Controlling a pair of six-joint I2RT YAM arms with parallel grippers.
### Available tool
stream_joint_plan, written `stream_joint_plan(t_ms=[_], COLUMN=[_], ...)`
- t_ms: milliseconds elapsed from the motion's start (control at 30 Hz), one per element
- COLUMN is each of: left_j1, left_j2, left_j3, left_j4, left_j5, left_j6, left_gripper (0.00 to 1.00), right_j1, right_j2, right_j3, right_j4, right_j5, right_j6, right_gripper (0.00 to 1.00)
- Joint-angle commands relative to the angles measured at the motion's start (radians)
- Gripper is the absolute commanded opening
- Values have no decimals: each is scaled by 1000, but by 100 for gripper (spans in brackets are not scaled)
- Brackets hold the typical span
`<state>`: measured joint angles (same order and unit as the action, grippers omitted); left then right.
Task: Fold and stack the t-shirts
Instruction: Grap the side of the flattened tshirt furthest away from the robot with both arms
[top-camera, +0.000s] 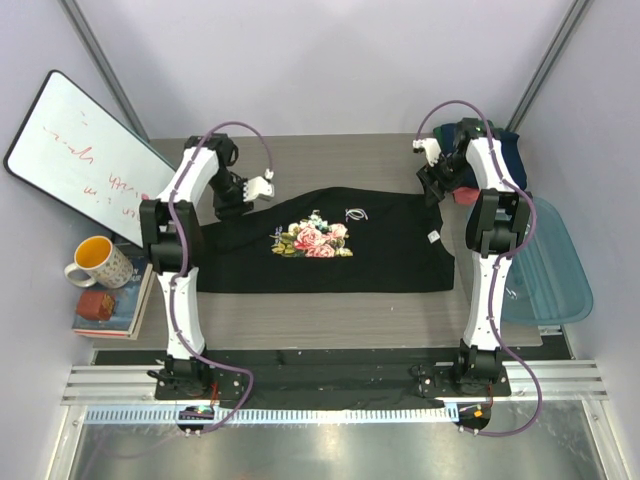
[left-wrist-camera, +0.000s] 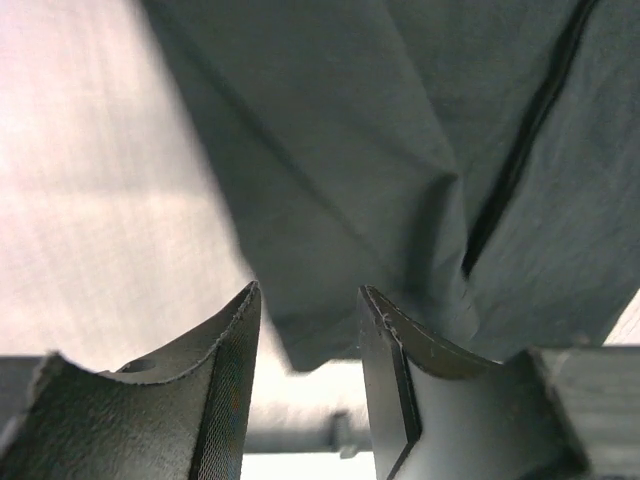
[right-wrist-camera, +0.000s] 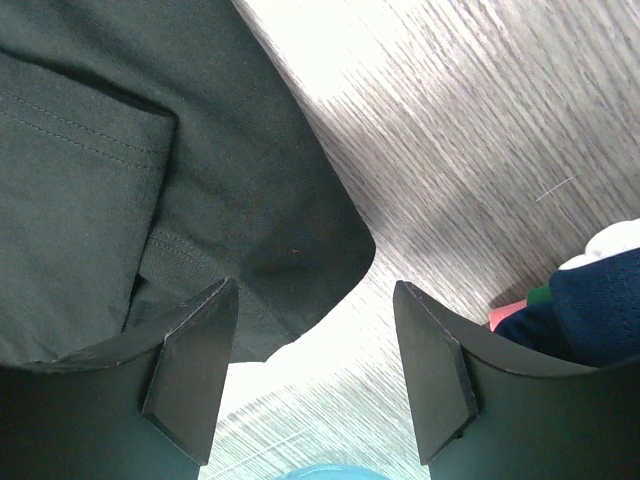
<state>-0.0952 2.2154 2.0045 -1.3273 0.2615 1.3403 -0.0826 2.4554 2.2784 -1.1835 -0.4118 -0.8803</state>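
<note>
A black t-shirt (top-camera: 380, 250) with a pink rose print (top-camera: 312, 238) lies spread flat across the middle of the table. My left gripper (top-camera: 264, 186) hovers over its far left corner, and my right gripper (top-camera: 428, 150) is by its far right corner. In the left wrist view the left gripper (left-wrist-camera: 305, 295) is open, with dark cloth (left-wrist-camera: 400, 150) lying beyond and nothing between the fingers. In the right wrist view the right gripper (right-wrist-camera: 315, 290) stands open over the table, the shirt's rounded corner (right-wrist-camera: 300, 240) reaching in between the fingertips. A pile of other t-shirts, navy on top (top-camera: 495, 150), sits at the back right.
A translucent blue tub (top-camera: 550, 270) rests at the table's right edge. A whiteboard (top-camera: 80, 150) leans at the left. A white and yellow mug (top-camera: 97, 262) stands on books (top-camera: 110, 310) at the left. Navy cloth (right-wrist-camera: 600, 310) with red and green beneath shows beside my right finger.
</note>
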Motion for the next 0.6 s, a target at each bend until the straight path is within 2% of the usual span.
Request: stream_joint_plan(t_ms=[0,400,567], left_j1=[9,9,8], left_j2=[29,46,10], left_j3=[-90,-116,-190], left_j4=[-280,-286,-276], left_j5=[15,12,21], left_j6=[-18,-47,-64], left_gripper=[44,44,44], right_j1=[-3,-3,-3], right_j2=[-33,-39,-33], right_j3=[16,21,36], right_j4=[7,7,8], right_j5=[7,1,-7], right_j6=[-8,-13,-8], right_gripper=[69,69,69])
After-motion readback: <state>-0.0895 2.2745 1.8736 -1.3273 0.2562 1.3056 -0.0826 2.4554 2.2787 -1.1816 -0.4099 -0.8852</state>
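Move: The t-shirt's far left side, which the left hand goes for, lies about 3 cm back, 2 cm left and 6 cm below that hand. The flower print is some 23 cm right of the hand, 6 cm back and about 7 cm below. The far right corner lies barely 1 cm ahead and 1 cm left of the right hand, 3 cm below. The folded stack is roughly 13 cm right of the right hand and 6 cm farther out. Half-open, the left hand sinks about 5 cm and draws back 4 cm onto the shirt's far left side. ##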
